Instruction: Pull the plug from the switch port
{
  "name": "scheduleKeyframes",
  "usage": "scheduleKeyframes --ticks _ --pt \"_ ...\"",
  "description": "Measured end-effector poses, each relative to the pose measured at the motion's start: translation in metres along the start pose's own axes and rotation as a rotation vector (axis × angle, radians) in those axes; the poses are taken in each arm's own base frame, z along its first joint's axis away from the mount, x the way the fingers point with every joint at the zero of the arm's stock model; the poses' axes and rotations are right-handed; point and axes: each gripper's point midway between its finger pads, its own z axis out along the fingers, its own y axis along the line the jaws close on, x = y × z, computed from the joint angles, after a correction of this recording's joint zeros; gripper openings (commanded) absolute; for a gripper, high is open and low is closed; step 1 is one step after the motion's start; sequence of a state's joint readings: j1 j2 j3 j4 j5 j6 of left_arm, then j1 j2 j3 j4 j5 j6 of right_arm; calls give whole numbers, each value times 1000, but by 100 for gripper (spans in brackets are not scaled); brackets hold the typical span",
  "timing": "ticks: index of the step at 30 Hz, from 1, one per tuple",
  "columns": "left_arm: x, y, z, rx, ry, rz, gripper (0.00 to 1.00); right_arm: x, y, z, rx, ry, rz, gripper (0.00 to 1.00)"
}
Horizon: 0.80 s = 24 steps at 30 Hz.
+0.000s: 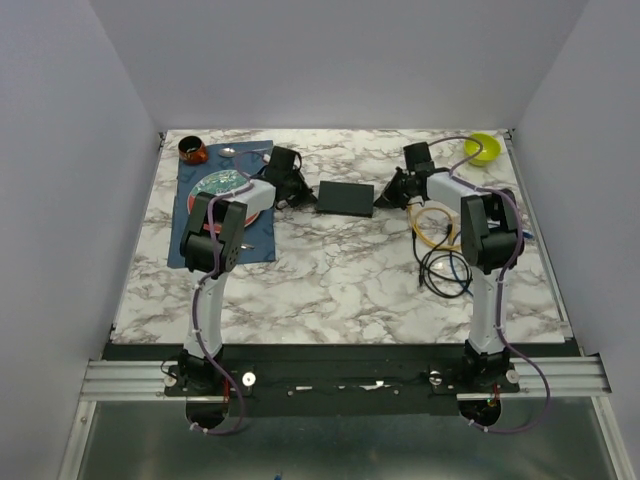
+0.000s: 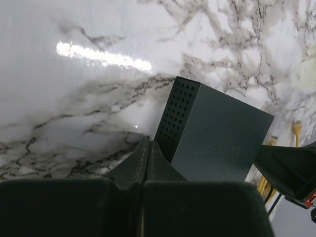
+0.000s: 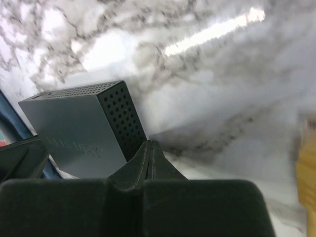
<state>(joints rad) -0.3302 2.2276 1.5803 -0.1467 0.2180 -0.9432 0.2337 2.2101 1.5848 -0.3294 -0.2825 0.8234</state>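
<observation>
The switch (image 1: 345, 198) is a flat black box lying at mid-table, with a perforated short side facing each wrist camera (image 2: 222, 143) (image 3: 69, 123). My left gripper (image 1: 298, 196) is shut and empty, its tips (image 2: 149, 142) resting low by the switch's left end. Just off the right end, my right gripper (image 1: 386, 196) is also shut and empty, tips (image 3: 150, 143) near the table. The socket edge is hidden from all views. A yellow cable end (image 2: 296, 127) lies on the marble beyond the switch.
A coiled yellow cable (image 1: 435, 222) and a black cable loop (image 1: 445, 270) lie by the right arm. At the left, a blue mat (image 1: 255, 245) carries a plate (image 1: 225, 188), a brown cup (image 1: 192, 150) and a spoon (image 1: 235, 152). A lime bowl (image 1: 483, 148) stands at the back right.
</observation>
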Motion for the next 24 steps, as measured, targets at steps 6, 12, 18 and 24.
scheduleKeyframes --ticks 6,12,18,24 --pt "33 8 -21 -11 34 4 0 31 -16 -19 14 15 -11 1" --pt "63 23 -47 -35 56 15 0 67 -26 -35 13 39 -28 0" --pt "74 29 -65 -82 57 59 22 73 -26 -39 33 29 -55 1" --pt "10 -13 -98 -63 -106 172 99 28 8 -66 48 -121 -144 36"
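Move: The switch lies between the two shut grippers, its middle about 10 cm to the right of the left hand and about 10 cm to the left of the right hand, level with both or a touch ahead of the right one, at roughly fingertip height. The nearest yellow plug lies some 11 cm to the right of the right hand and 2 cm back; the blue mat's middle is about 30 cm to the left of the left hand, straight across. With shut fingertips still set against the two ends of the switch, both hands draw it straight back over the table towards the bases, the left about 10 cm and the right about 9 cm, staying low and almost level. Then both come free, rising and swinging forward again over the switch's ends, the left faster and some 7 cm up with its fingers opening past half, the right about 5 cm up and only starting to open. ##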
